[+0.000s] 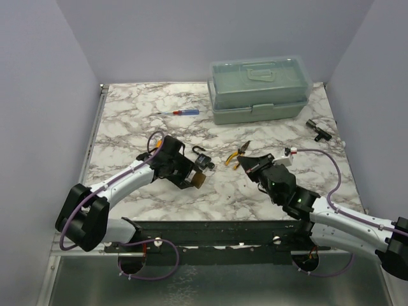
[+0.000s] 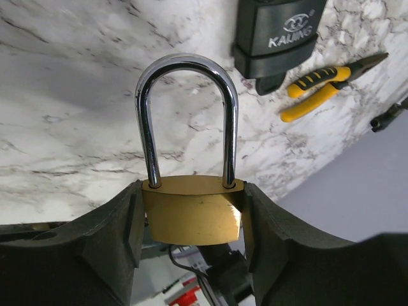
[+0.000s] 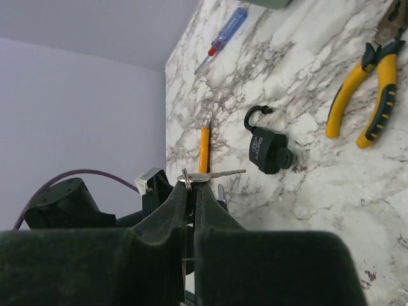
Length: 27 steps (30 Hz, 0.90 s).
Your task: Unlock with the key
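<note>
My left gripper (image 2: 191, 194) is shut on a brass padlock (image 2: 191, 220), one finger on each side of its body. Its silver shackle (image 2: 188, 60) is closed and points towards the marble table (image 1: 140, 127). In the top view this gripper (image 1: 193, 174) is held left of centre. My right gripper (image 3: 193, 186) is shut on the key (image 3: 213, 174), a small silver key on a ring whose blade sticks out sideways to the right. That gripper (image 1: 247, 167) is right of centre and faces the left one. A black padlock (image 1: 204, 160) lies on the table between them.
Yellow-handled pliers (image 1: 239, 154) lie just behind my right gripper. A red-and-blue screwdriver (image 1: 182, 113) lies further back on the left. A green toolbox (image 1: 258, 90) stands at the back, with a small black part (image 1: 317, 129) at the right edge. Walls enclose the table on its left, back and right sides.
</note>
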Each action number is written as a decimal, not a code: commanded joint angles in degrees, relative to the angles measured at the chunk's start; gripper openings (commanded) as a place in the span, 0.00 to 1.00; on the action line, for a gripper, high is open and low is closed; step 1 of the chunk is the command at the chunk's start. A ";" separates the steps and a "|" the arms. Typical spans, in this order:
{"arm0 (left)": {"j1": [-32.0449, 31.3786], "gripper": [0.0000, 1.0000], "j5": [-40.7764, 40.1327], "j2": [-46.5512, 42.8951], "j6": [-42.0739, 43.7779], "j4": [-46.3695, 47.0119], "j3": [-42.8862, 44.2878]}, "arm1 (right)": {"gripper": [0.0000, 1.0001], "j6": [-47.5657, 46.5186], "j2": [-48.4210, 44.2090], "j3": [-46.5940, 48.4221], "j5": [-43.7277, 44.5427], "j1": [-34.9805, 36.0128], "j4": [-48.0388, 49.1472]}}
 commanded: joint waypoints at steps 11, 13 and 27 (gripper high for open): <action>3.24 0.00 15.05 6.42 -8.26 6.11 12.30 | 0.00 -24.39 0.69 -5.14 -1.11 0.25 29.47; 3.27 0.00 15.84 7.12 -8.80 6.34 13.54 | 0.00 -27.09 1.59 -5.26 -1.41 0.25 32.05; 3.26 0.00 18.48 7.43 -15.67 13.16 12.85 | 0.00 -33.71 10.16 -7.16 -7.48 0.29 46.72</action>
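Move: My left hand already grips the brass padlock and my right hand the key. From the left hand the key is about 15 cm to the right, 4 cm ahead and 10 cm higher; the black lock lies on the table some 8 cm ahead, 4 cm right and 7 cm down. From my right hand the brass padlock is about 15 cm left, 4 cm back and 10 cm below, while the pliers lie roughly 8 cm ahead, 1 cm left and 18 cm down. I bring lock and key together in the air: my left hand carries the brass padlock up about 8 cm, and forward and right some 5 cm each, towards the key, its fingers swinging up to the right by about 20 degrees. My right hand rises about 5 cm, eases slightly left and tilts its fingers up nearly 30 degrees, keeping the key pinched. ##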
